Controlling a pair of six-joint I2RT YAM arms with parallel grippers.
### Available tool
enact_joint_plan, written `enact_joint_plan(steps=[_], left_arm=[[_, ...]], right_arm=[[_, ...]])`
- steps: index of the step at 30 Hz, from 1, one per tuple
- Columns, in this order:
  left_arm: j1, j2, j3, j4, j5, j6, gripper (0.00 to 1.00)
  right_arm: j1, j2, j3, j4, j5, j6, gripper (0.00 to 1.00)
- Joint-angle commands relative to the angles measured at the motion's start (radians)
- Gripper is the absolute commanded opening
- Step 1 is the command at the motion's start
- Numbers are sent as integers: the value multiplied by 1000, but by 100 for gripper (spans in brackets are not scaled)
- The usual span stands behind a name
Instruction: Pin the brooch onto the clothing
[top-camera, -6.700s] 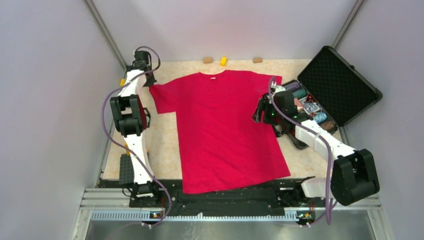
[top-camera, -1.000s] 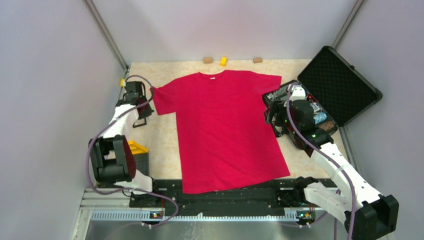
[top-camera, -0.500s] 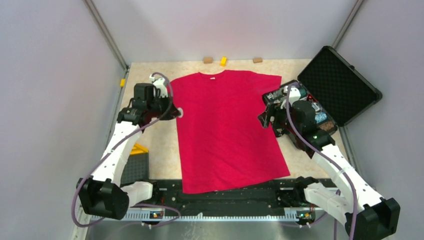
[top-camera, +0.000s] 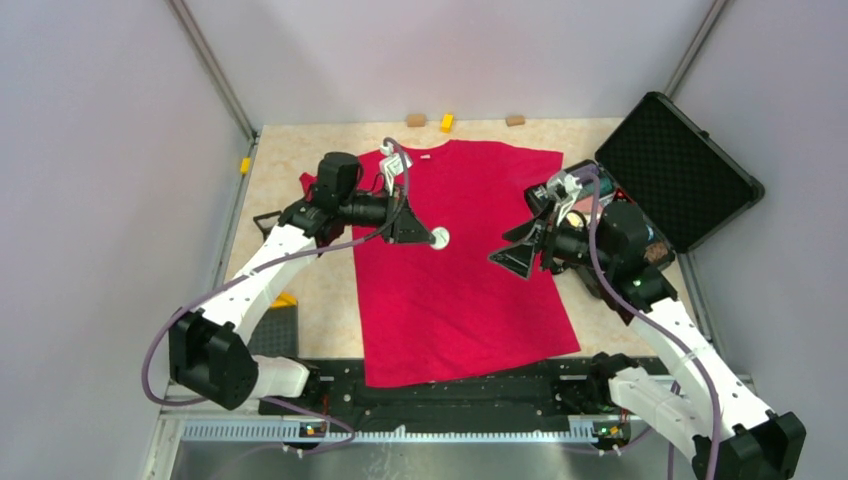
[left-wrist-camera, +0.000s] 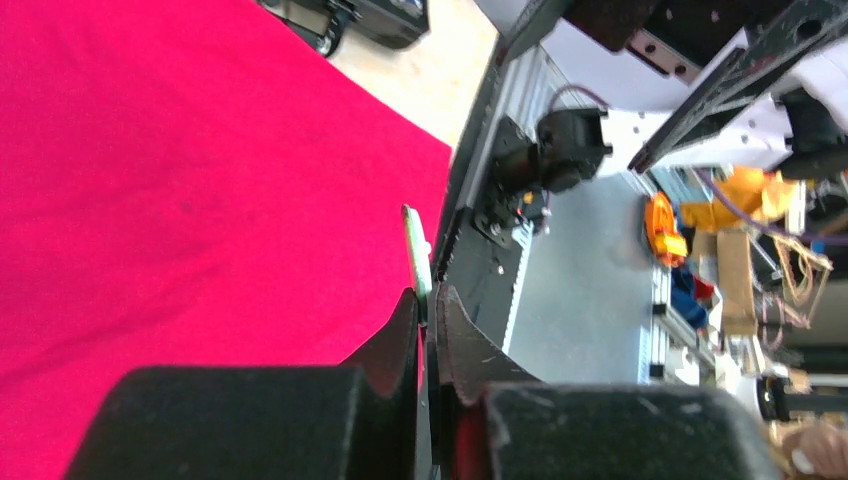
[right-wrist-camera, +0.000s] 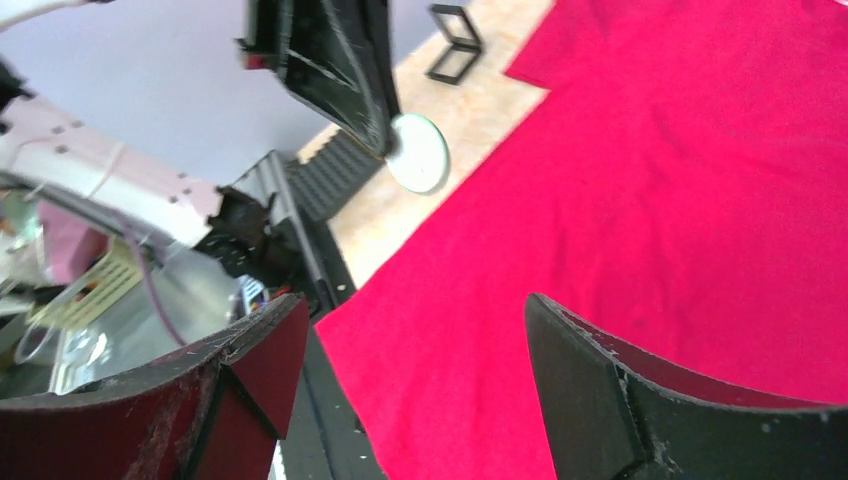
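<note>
The clothing, a red T-shirt (top-camera: 450, 280), lies flat on the table, neck label at the far end. My left gripper (top-camera: 426, 236) hovers over its chest and is shut on the brooch (top-camera: 439, 238), a small pale greenish disc. In the left wrist view the brooch (left-wrist-camera: 417, 260) shows edge-on between the closed fingertips (left-wrist-camera: 405, 325), above the shirt (left-wrist-camera: 150, 160). My right gripper (top-camera: 512, 252) hangs open over the shirt's right half, facing the left one. In the right wrist view the brooch (right-wrist-camera: 418, 152) shows face-on beyond my right gripper (right-wrist-camera: 405, 325), with only shirt (right-wrist-camera: 650, 170) between its fingers.
An open black case (top-camera: 680, 165) with colourful trinkets (top-camera: 625, 215) stands at the right. Small blocks (top-camera: 447, 122) sit along the far edge. A black wire stand (top-camera: 266, 222) and a black foam pad (top-camera: 272, 325) lie left of the shirt.
My left arm has swung right from the shirt's left sleeve to over its chest, carrying the brooch. My right gripper has risen over the shirt and opened a little wider.
</note>
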Motion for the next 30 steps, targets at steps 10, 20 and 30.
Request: enact_joint_plan(steps=[10,20,30], left_arm=[[-105,-54,0,-80,192,173,0],[-113,-86,-55,76,220,64,0],[-115,-85,-55,74,226,68,0]], right_arm=[[30,42,-48,373,-316,219,74],[85,102,-108,556,-264,337,65],[144,171,-107,630,-241,359,52]])
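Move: The left hand already holds the brooch by its edge, just beyond its fingertips; it is being brought to the right gripper's open fingers, about 17 cm to the right and 3 cm back, roughly level in height. From the right hand the brooch lies some 15 cm left and 3 cm ahead. Below, the shirt's middle is about 8 cm right of the left hand, level fore and aft, and 20 cm down; the black case is 31 cm right of the right hand, 8 cm ahead and 18 cm down. Keeping its pinch on the brooch, the left hand draws back about 7 cm and slightly right in the first half, turning some 15 degrees clockwise, then all but holds there, with the brooch held out in front of the right gripper. The right hand closes in on the brooch, going about 5 cm back and 5 cm left and rising slightly, first mostly back and then mostly left, while it turns some 20 degrees counter-clockwise, rolls a little so its left side rises, and narrows its wide-open fingers part way without a visible touch. ##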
